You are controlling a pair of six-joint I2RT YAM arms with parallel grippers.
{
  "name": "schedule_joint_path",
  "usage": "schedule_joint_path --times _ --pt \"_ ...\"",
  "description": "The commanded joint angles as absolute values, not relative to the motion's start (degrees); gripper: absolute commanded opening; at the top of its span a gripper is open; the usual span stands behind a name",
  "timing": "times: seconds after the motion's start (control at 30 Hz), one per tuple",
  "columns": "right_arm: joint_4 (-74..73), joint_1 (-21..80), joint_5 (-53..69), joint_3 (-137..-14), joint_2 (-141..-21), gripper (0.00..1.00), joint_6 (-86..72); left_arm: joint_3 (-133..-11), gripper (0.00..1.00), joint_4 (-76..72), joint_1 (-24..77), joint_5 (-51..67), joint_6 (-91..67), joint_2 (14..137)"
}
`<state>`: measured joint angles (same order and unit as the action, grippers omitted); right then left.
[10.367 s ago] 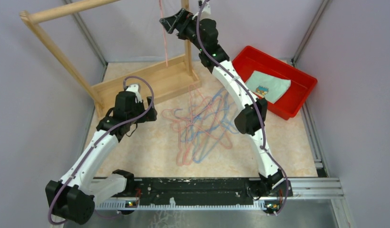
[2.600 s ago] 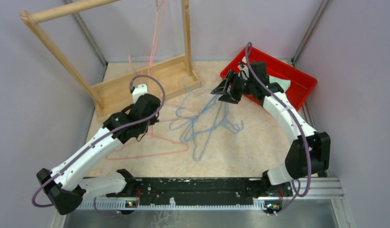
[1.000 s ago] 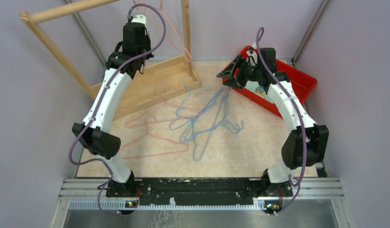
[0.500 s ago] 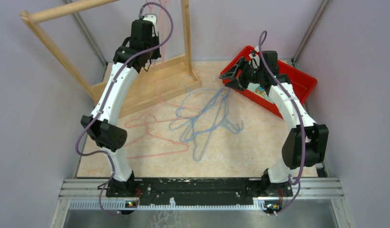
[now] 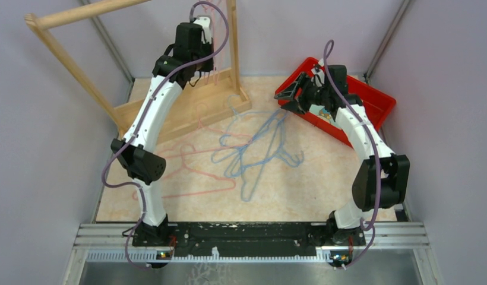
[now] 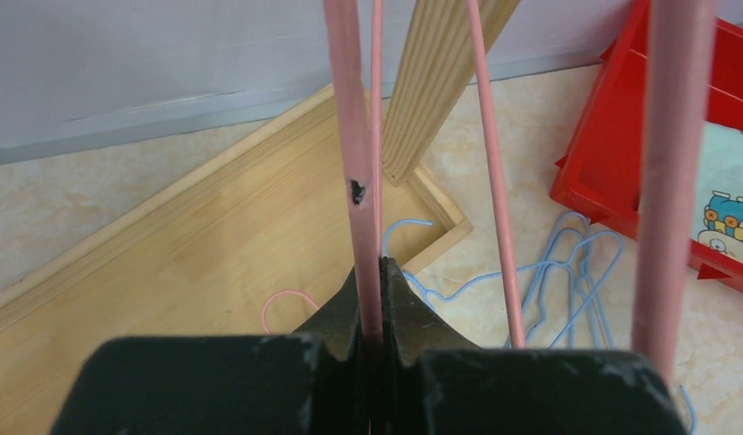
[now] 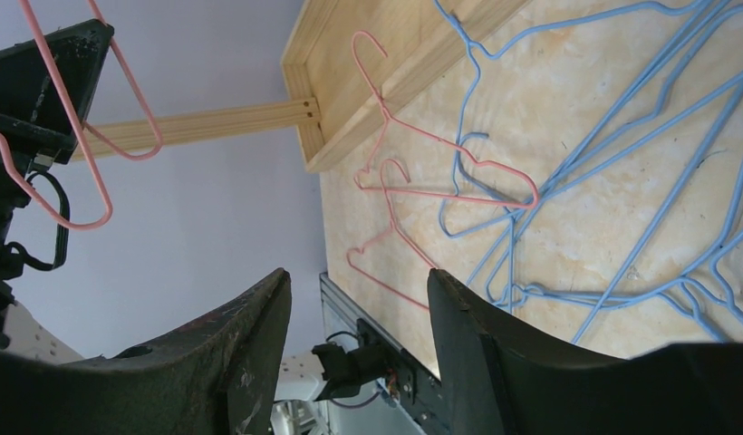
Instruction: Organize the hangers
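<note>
My left gripper (image 6: 374, 268) is shut on the wire of a pink hanger (image 6: 359, 136) and is raised high beside the wooden rack's post (image 5: 232, 41); more of its pink wire hangs to the right (image 6: 495, 181). In the top view the left gripper (image 5: 201, 27) is near the rack's top. My right gripper (image 7: 359, 276) is open and empty, hovering by the red bin's left edge (image 5: 291, 95). Several blue hangers (image 5: 259, 142) lie tangled on the table. Pink hangers (image 5: 187, 172) lie to their left, one hooked over the rack's base (image 7: 372, 63).
The wooden rack has a top bar (image 5: 81, 13) and a tray-like base (image 5: 187, 107) at the back left. A red bin (image 5: 372, 113) holding a printed cloth stands at the back right. Grey walls close in on both sides.
The left arm has moved right and further up along the rack with the pink hanger now in its grip. The right arm has moved down and over to the red bin and stays open.
</note>
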<state>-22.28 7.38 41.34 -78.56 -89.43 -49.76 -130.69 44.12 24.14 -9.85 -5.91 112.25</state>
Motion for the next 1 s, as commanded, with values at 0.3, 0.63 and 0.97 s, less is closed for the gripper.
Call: schedule_joint_path --times 0.3,0.63,0.97 --pt "-19.46 6.85 42.36 -78.8 -87.82 0.57 -50.32 -133.33 0.02 45.05 30.21 0.45 -1.66 117.98" --pt "-19.81 6.76 42.63 -78.87 -87.82 0.58 -49.81 -132.89 0.48 44.82 30.59 0.14 -0.53 116.46" --pt "-19.14 6.72 42.8 -77.72 -87.19 0.58 -50.01 -126.42 0.74 41.27 30.6 -4.81 1.24 108.74"
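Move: The pink hanger pinched in the left fingers is to go to a spot under the rack's right end: the rail there is about 6 cm ahead, 5 cm right and 15 cm above. The other hanging hanger is some 3 cm right and 2 cm ahead, its middle slightly higher; the right post stands 8 cm ahead and 7 cm right. From the right hand, that rail spot is roughly 17 cm ahead, 25 cm left and 23 cm up. The pink hanger, still pinched by its wire below the rail, is carried about 5 cm to the right towards the right post by the left hand. Then the fingers open wide and let go of it; the hand drifts some 3 cm farther right while easing back and sinking about 3 cm each, turned about 15 degrees clockwise. ##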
